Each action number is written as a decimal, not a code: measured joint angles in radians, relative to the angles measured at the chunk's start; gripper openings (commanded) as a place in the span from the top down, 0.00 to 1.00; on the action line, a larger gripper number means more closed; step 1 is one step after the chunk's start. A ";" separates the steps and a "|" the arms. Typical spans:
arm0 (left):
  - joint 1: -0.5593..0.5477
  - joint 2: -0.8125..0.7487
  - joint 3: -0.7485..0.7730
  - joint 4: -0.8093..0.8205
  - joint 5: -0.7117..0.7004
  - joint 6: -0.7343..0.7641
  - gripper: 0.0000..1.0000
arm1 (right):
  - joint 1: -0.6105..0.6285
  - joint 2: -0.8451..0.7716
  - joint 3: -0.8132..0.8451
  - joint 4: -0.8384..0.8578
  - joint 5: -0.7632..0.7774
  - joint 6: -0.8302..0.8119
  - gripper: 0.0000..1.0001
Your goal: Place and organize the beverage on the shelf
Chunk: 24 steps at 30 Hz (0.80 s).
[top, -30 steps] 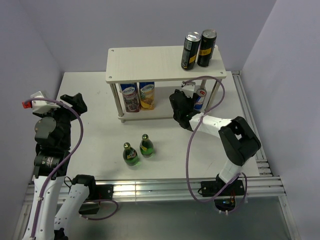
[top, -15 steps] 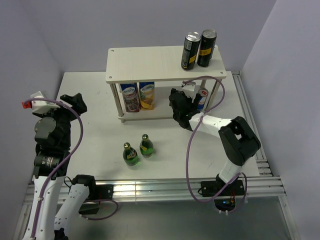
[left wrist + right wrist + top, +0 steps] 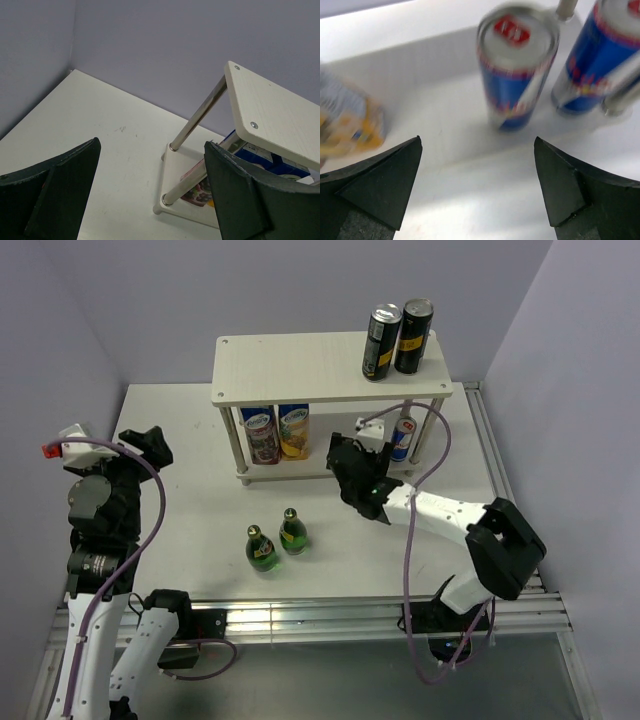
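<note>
Two slim blue-and-silver cans [image 3: 517,70] [image 3: 605,55] stand upright on the lower board of the shelf [image 3: 300,365], at its right end; only one can [image 3: 403,436] shows from above. My right gripper [image 3: 477,142] [image 3: 345,450] is open just in front of that tier, clear of the cans, with nothing between its fingers. Two tall black cans [image 3: 381,342] [image 3: 413,336] stand on the top board's right end. Two green glass bottles [image 3: 261,549] [image 3: 292,532] stand on the table in front of the shelf. My left gripper [image 3: 151,145] [image 3: 148,443] hangs open and empty at the far left.
Two colourful drink cartons [image 3: 261,433] [image 3: 294,430] occupy the left half of the lower tier. The shelf's metal legs [image 3: 197,117] stand at its corners. Purple walls close in the table at the back and sides.
My right gripper has opened, leaving a blue-and-silver can on the lower tier, and has drawn back toward the left and the near side. The left arm has not moved.
</note>
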 measured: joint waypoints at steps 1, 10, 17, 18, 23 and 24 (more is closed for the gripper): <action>0.000 0.001 0.000 0.000 0.001 0.000 0.11 | 0.021 -0.018 -0.008 -0.024 0.012 0.020 0.00; -0.036 0.067 0.021 -0.037 0.163 -0.002 0.05 | 0.412 -0.301 -0.117 -0.439 0.139 0.355 0.00; -0.489 0.221 0.064 -0.212 -0.005 -0.085 0.05 | 0.767 -0.365 -0.116 -0.862 0.208 0.745 0.00; -0.556 0.224 0.064 -0.243 -0.034 -0.107 0.05 | 0.791 -0.364 -0.116 -0.908 0.210 0.783 0.00; -0.863 0.178 0.065 -0.441 -0.246 -0.293 0.05 | 0.921 -0.365 -0.110 -1.096 0.251 0.943 0.00; -0.900 0.161 0.065 -0.477 -0.270 -0.334 0.05 | 0.941 -0.372 -0.111 -1.102 0.256 0.949 0.00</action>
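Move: The left-hand bottle stands about 19 cm to the left hand's right, 11 cm back and some 24 cm below; the right-hand bottle stands about 26 cm right and 8 cm back of that hand. From the right hand, the right-hand bottle is roughly 17 cm back and 15 cm left, the left-hand bottle 21 cm back and 22 cm left, both slightly lower. The just-placed can is 6 cm ahead and 4 cm right, the other Red Bull can 7 cm ahead and 12 cm right. The just-placed can, already free, is left behind as the right hand draws swiftly back about 26 cm from the shelf, level, drifting slightly left, turning counter-clockwise and passing right of the bottles, fingers wide open. Meanwhile the left hand swings about 17 cm right and 11 cm down, then back, towards the left-hand bottle, tipping down and turning clockwise some 30 degrees, still open, without touching it. ##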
